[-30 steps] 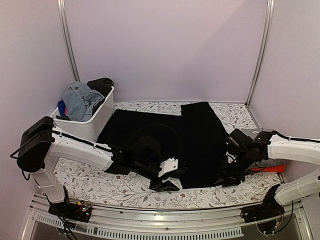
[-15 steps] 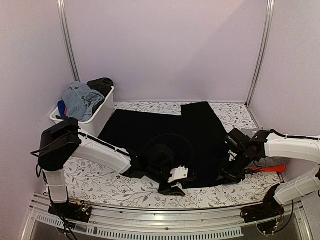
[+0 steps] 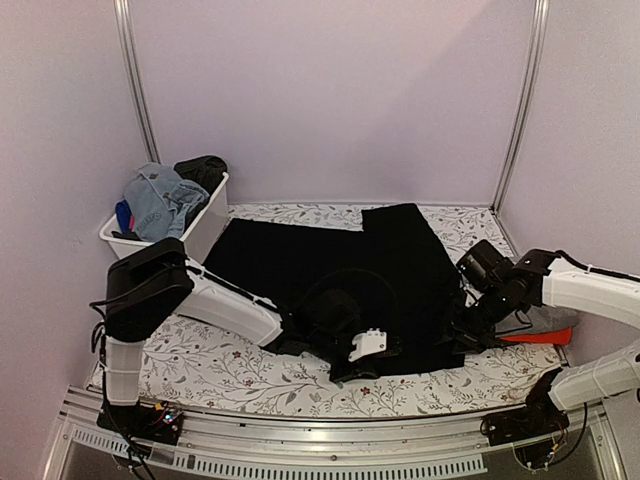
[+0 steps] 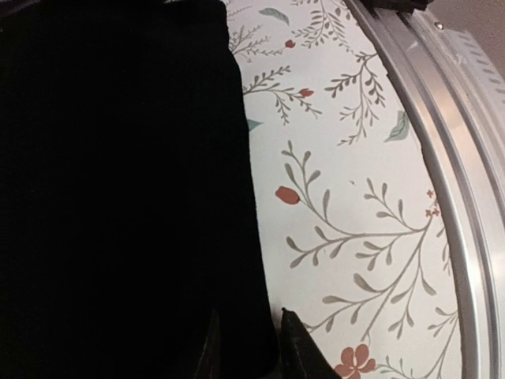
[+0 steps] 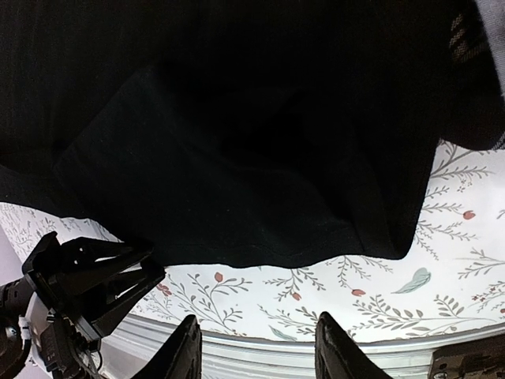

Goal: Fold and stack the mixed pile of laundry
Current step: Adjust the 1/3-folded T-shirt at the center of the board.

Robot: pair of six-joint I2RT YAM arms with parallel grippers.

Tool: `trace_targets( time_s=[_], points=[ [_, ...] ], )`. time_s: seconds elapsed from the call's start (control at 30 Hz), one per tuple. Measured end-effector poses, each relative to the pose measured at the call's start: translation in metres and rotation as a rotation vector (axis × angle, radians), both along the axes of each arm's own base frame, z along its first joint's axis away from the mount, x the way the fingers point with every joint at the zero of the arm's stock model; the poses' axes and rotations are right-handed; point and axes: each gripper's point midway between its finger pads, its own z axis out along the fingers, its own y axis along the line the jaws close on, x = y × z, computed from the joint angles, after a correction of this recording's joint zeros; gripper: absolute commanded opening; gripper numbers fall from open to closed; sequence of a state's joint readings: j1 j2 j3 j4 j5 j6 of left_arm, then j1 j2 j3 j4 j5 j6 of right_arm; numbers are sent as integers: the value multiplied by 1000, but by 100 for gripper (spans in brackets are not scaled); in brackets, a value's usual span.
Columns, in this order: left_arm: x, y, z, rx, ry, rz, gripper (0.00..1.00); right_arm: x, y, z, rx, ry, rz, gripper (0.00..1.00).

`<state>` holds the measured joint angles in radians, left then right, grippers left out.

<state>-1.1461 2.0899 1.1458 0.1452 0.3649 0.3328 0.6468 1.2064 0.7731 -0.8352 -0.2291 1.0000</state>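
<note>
A large black garment (image 3: 330,260) lies spread flat across the flowered table. My left gripper (image 3: 350,368) is down at its near hem. In the left wrist view the garment (image 4: 118,197) fills the left side, and the left gripper (image 4: 251,347) straddles its edge, jaws narrowed but still apart with the hem between them. My right gripper (image 3: 462,338) hangs by the garment's near right corner. In the right wrist view it (image 5: 260,355) stands open and empty just before the hem of the garment (image 5: 237,118). The rest of the laundry pile (image 3: 160,200) is heaped in a tub.
The white plastic tub (image 3: 200,240) stands at the back left. Red cloth (image 3: 540,337) with a grey piece on it lies under the right arm. A metal rail (image 4: 442,158) runs along the table's near edge. The left arm's gripper (image 5: 87,276) shows in the right wrist view.
My left arm has slid right along the garment's near hem, and its jaws have narrowed round the edge. The right gripper has drawn slightly back and to the right.
</note>
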Motion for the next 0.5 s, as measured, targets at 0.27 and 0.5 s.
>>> trace_targets(
  time_s=[0.27,0.5],
  points=[
    [9,-1,3,13,0,2,0,7,-4,8,1,-27,19,48],
    [21,-20,49,-28,26,2,0,31,-3,31,37,-101,17,49]
  ],
)
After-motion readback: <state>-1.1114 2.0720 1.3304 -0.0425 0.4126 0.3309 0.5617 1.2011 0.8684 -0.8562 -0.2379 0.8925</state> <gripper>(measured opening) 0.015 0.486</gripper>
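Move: The black T-shirt's near edge is already between the left hand's open fingers, about 1 cm below the hand point. Along it, the shirt's near right corner is some 19 cm to the right and 1 cm ahead; the grey folded pile is about 34 cm right and 12 cm ahead. From the right hand, that same grip spot is roughly 15 cm left, 4 cm back and 7 cm below. Close the left gripper fully on the T-shirt's near edge while easing about 1 cm forward, pinching the cloth, then raise it about 5 cm, drifting some 2 cm to the right as it climbs. Lift the open right hand clear over the shirt, about 3 cm up and 3 cm forward, tipping its fingers slightly outward. ##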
